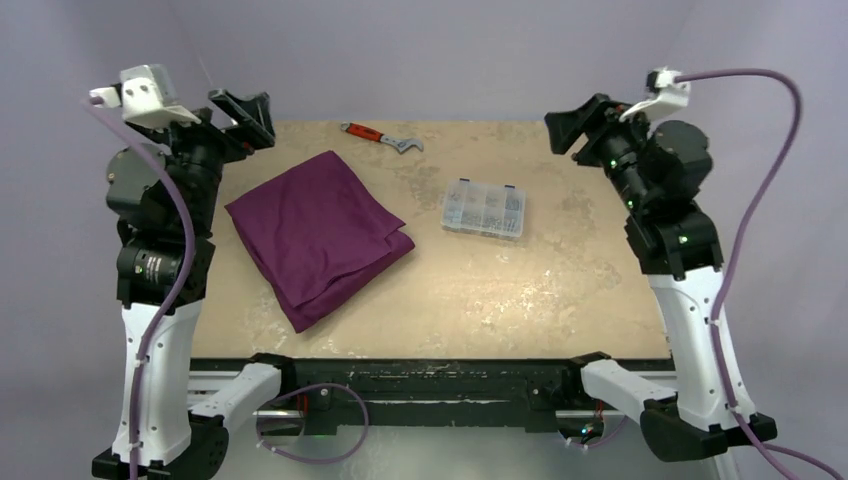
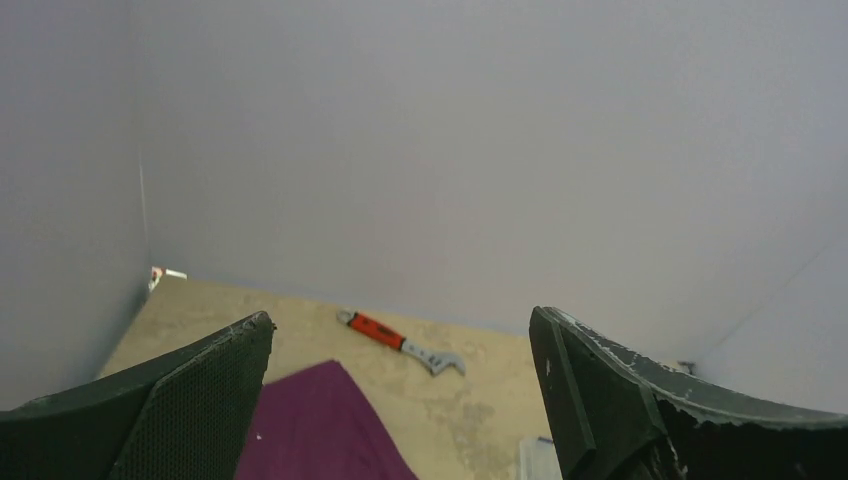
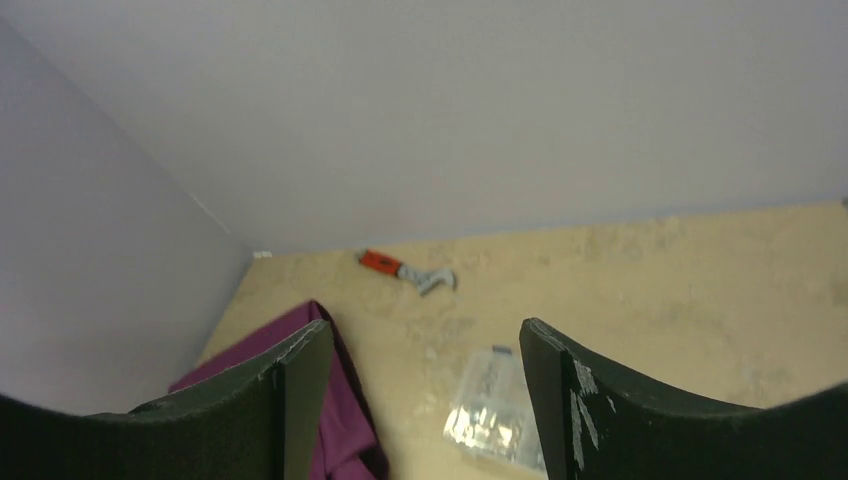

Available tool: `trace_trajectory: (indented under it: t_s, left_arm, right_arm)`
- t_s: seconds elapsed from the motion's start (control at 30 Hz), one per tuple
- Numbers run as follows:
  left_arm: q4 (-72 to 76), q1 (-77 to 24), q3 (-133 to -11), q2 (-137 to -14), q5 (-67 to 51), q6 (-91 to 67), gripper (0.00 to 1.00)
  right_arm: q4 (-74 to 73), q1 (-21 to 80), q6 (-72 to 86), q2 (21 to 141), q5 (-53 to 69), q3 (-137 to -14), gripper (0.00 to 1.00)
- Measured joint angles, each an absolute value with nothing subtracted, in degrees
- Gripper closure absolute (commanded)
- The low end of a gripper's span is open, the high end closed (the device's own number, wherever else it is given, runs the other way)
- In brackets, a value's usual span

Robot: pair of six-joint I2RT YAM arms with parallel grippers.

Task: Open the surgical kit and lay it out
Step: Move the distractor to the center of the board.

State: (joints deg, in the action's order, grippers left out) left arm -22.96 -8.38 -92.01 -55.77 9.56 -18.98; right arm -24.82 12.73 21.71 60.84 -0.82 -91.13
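The dark-purple cloth (image 1: 318, 232) lies folded into a bundle on the left half of the table. It also shows in the left wrist view (image 2: 318, 432) and in the right wrist view (image 3: 345, 420). The mesh tray, tweezers, forceps and packets are hidden. My left gripper (image 1: 245, 113) is open and empty, raised above the table's far left corner; its fingers (image 2: 190, 400) stand wide apart. My right gripper (image 1: 572, 128) is open and empty, raised above the far right side; its fingers (image 3: 590, 400) stand apart.
A clear plastic compartment box (image 1: 485, 208) sits right of centre, also in the right wrist view (image 3: 492, 410). A red-handled wrench (image 1: 380, 137) lies near the table's far edge, also in the left wrist view (image 2: 398, 341). Grey walls surround the tan table (image 1: 560, 290).
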Motion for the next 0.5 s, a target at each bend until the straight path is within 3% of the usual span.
trace_trajectory:
  t_s: [0.17,0.37,0.5]
  left_arm:
    - [-25.56,-8.38,-85.52,-54.70,7.86,-21.26,0.01]
    - [-29.93,-8.38,-77.73,-52.25,9.45,-25.41,0.01]
    - [-32.73,-8.38,-74.24,-51.27,13.23,-27.70,0.01]
  right_arm:
    - [-28.80,12.73,24.43,60.88,0.56,-83.09,0.20]
    - [-29.82,12.75,27.68,59.79,7.46,-70.19,0.04]
    - [-28.56,15.03,32.23,58.57,11.11,-59.55,0.02]
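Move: From the right gripper, the clear parts box lies about 6 cm ahead, 13 cm to the left and nearly 50 cm below. The wrench is some 20 cm farther out and 26 cm farther left than the box. From the left gripper, the purple wrap is level fore and aft, about 8 cm to the right and roughly 53 cm down; the wrench is 29 cm ahead and 22 cm right, the parts box 8 cm ahead and 48 cm right. Drop the right gripper fast towards the parts box, about 25 cm down and drifting some 5 cm left, tipping its fingers down roughly 35 degrees with a slight counter-clockwise swing while they open from partly to fully wide. Lower the left gripper about 15 cm towards the purple wrap as well, nosing down, fingers kept wide open. Touch nothing yet. ##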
